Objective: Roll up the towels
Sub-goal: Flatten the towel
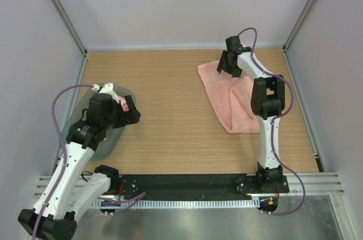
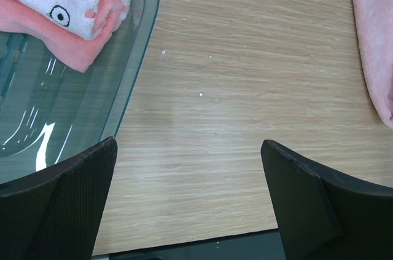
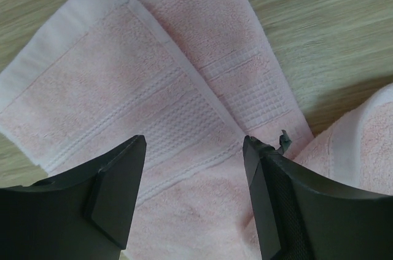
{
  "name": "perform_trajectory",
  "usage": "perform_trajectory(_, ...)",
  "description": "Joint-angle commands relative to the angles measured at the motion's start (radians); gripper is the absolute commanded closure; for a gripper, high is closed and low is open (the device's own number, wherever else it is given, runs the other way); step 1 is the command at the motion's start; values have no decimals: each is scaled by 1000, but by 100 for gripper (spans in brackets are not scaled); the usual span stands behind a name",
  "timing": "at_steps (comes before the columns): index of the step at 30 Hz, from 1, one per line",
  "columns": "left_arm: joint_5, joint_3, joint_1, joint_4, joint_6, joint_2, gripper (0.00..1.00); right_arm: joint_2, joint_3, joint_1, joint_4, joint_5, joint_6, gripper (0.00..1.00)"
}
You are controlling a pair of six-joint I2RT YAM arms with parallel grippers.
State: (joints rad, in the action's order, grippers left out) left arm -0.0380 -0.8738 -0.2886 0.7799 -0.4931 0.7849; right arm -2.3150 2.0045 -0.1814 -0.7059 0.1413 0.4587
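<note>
A salmon-pink towel [image 1: 227, 95] lies spread on the wooden table at the far right, folded lengthwise, with a paler waffle band [image 3: 184, 112] near its far end. My right gripper [image 1: 229, 63] hangs over that far end. In the right wrist view its jaws [image 3: 195, 149] stand open above the band with nothing between them. A rolled towel [image 2: 61, 8], pink with a white patch and a small eye mark, lies in the translucent tray [image 2: 61, 106] at the left. My left gripper [image 2: 187, 149] is wide open over bare wood beside the tray's rim, holding nothing.
The grey-green tray [image 1: 105, 143] sits at the table's left edge, partly under the left arm. White walls with metal posts enclose the table on three sides. A black strip and a metal rail run along the near edge. The flat towel's edge [image 2: 374, 39] shows at the right of the left wrist view.
</note>
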Motion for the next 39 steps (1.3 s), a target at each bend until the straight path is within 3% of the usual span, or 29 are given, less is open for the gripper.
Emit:
perform_trajectory(1, -2, -5, -1, -10, 5, 8, 0, -36, 63, 6, -4, 38, -28, 29)
perform_trajectory(7, 1, -5, -1, -10, 5, 16, 0, -72, 76, 17, 11, 29, -35, 42)
perform_trajectory(15, 0, -7, 0, -8, 5, 24, 0, -35, 5, 20, 51, 26, -37, 69)
perform_trajectory(18, 1, -5, 0, -8, 4, 27, 0, -11, -18, 19, 69, 34, -49, 86)
perform_trajectory(19, 0, -5, -1, -7, 4, 28, 0, -4, -15, 19, 66, 38, -51, 99)
perform_trajectory(33, -2, -5, 0, -7, 5, 20, 0, 158, -50, -35, -3, 67, -86, 99)
perform_trajectory(39, -14, -7, 0, -5, 4, 16, 0, 265, -157, -116, -18, 69, -104, 99)
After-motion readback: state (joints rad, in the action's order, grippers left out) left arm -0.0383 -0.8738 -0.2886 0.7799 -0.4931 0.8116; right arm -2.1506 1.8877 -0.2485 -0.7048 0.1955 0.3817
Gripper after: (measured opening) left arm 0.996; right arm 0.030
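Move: The towel's overlapping far-end layers lie just under the right hand, about 2 cm to its right and 3 cm below. The towel's raised fold is some 5 cm right and 5 cm back, its far left corner about 12 cm left and level with the hand, and its near end roughly 23 cm back and 5 cm right. From the left hand, the overlapping layers lie about 28 cm ahead, 40 cm right and 17 cm below. Right hand sinks 3 cm, shuts on the towel's overlapping layers, then lifts 7 cm while drawing back and left. ##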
